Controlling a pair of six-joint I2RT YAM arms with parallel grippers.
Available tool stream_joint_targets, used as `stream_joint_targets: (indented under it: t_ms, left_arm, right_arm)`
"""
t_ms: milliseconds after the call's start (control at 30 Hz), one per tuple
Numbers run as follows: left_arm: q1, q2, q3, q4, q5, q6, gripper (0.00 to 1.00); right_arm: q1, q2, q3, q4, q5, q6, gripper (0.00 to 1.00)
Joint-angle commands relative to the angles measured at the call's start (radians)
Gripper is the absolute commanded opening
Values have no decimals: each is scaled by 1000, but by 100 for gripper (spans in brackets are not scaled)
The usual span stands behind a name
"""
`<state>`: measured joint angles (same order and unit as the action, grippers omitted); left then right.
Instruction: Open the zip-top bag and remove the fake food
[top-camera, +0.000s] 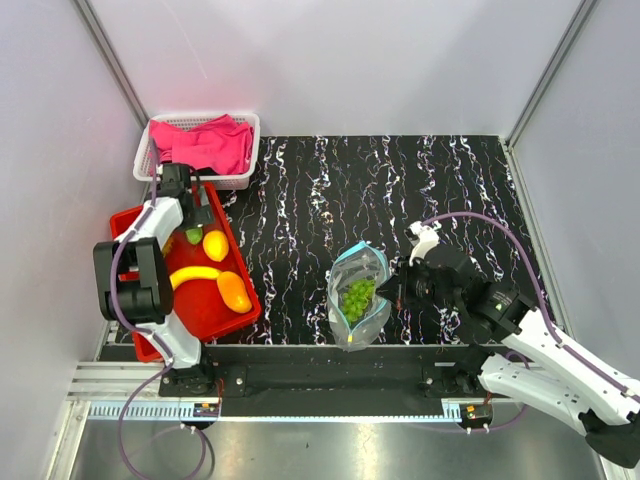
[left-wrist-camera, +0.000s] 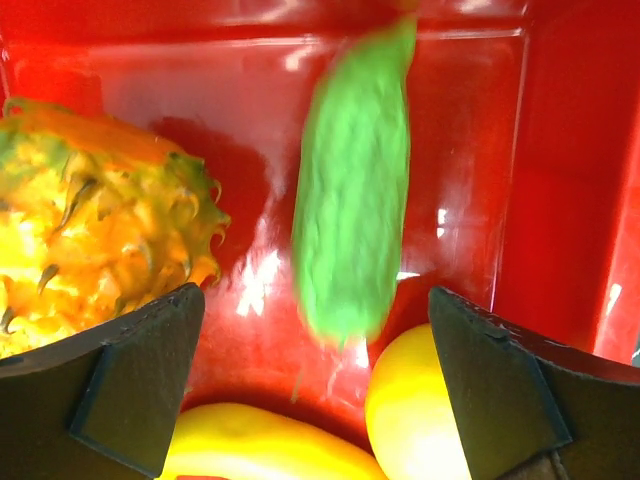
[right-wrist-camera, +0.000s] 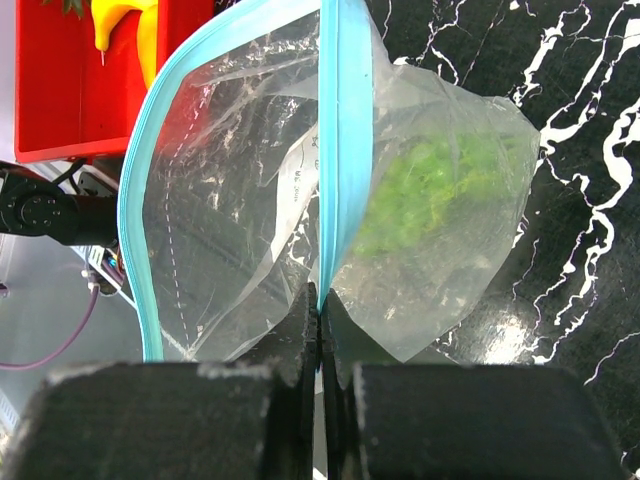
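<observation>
The zip-top bag (top-camera: 357, 297) lies near the front middle of the black marbled mat, mouth spread open, with green fake food (right-wrist-camera: 430, 190) still inside. My right gripper (right-wrist-camera: 320, 312) is shut on the bag's light blue zip strip (right-wrist-camera: 345, 140). My left gripper (left-wrist-camera: 318, 335) is open over the red tray (top-camera: 200, 302). A blurred long green piece (left-wrist-camera: 352, 200) is loose between its jaws, touching neither finger. A bumpy orange fruit (left-wrist-camera: 90, 220) and yellow pieces (left-wrist-camera: 410, 400) lie in the tray below.
A white basket (top-camera: 141, 160) holding a pink cloth (top-camera: 212, 142) stands just behind the red tray at the back left. Grey walls close in the mat on three sides. A metal rail (top-camera: 300, 410) runs along the front edge.
</observation>
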<state>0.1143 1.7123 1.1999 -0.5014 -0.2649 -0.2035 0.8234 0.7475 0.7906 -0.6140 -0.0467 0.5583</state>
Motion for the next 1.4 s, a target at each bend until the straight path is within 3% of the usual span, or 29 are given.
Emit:
stream_joint_targets:
  t_ms: [0,167,333,500,567,733,833,1100,1367]
  left_arm:
    - [-24,-153,-32,37,9,-39,99]
    - [-189,-437,-72,28,30,-77,96]
    - [-390,-725,-227,81,223,-249,85]
    - [-737,-904,-338,199,256,-394,76]
    - [-875,-889,-349,264,257,-436,70]
    - [-1201,-645,-206,261,169,-401,61]
    - [-1292,-513,-91,178,23,-361,46]
    - [-1329,-313,36,46,-33,-369,30]
    - [-1337,-189,30,26,-77,-407,29]
  right_arm:
    - [0,0,15,42,-10,-6,0]
    - [0,0,22,42,-2,-17,0]
    - [0,29,27,43,5,-20,0]
    - [-1,46,27,53,7,-21,0]
    - [-1,50,25,62,2,-20,0]
    - [0,49,30,68,-8,-14,0]
    - [0,21,36,60,-18,-8,0]
    - [0,-45,52,16,2,-3,0]
    - [-1,-28,42,22,-10,-3,0]
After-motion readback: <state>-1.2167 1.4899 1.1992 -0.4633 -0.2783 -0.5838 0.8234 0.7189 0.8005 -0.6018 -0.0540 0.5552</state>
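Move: The green grapes, deep in the open zip-top bag, are the next thing: about 47 cm right of the left hand, 21 cm back and some 2 cm lower. Just under that hand's open fingers lies the cucumber; the lemon is roughly 7 cm right and 7 cm back, the banana about 15 cm back and 1 cm right. From the right hand, pinching the bag's rim, the grapes lie about 7 cm left, 1 cm ahead and 13 cm down. The right fingers keep their pinch on the bag's rim, lifting it a couple of centimetres late on. Already clear of the cucumber, the left hand climbs some 20 cm while sweeping about 45 cm right and 22 cm back, then sinks about 10 cm into the bag's mouth above the grapes. Its wrist turns roughly 60 degrees clockwise and its wide-open fingers narrow to about a third. ##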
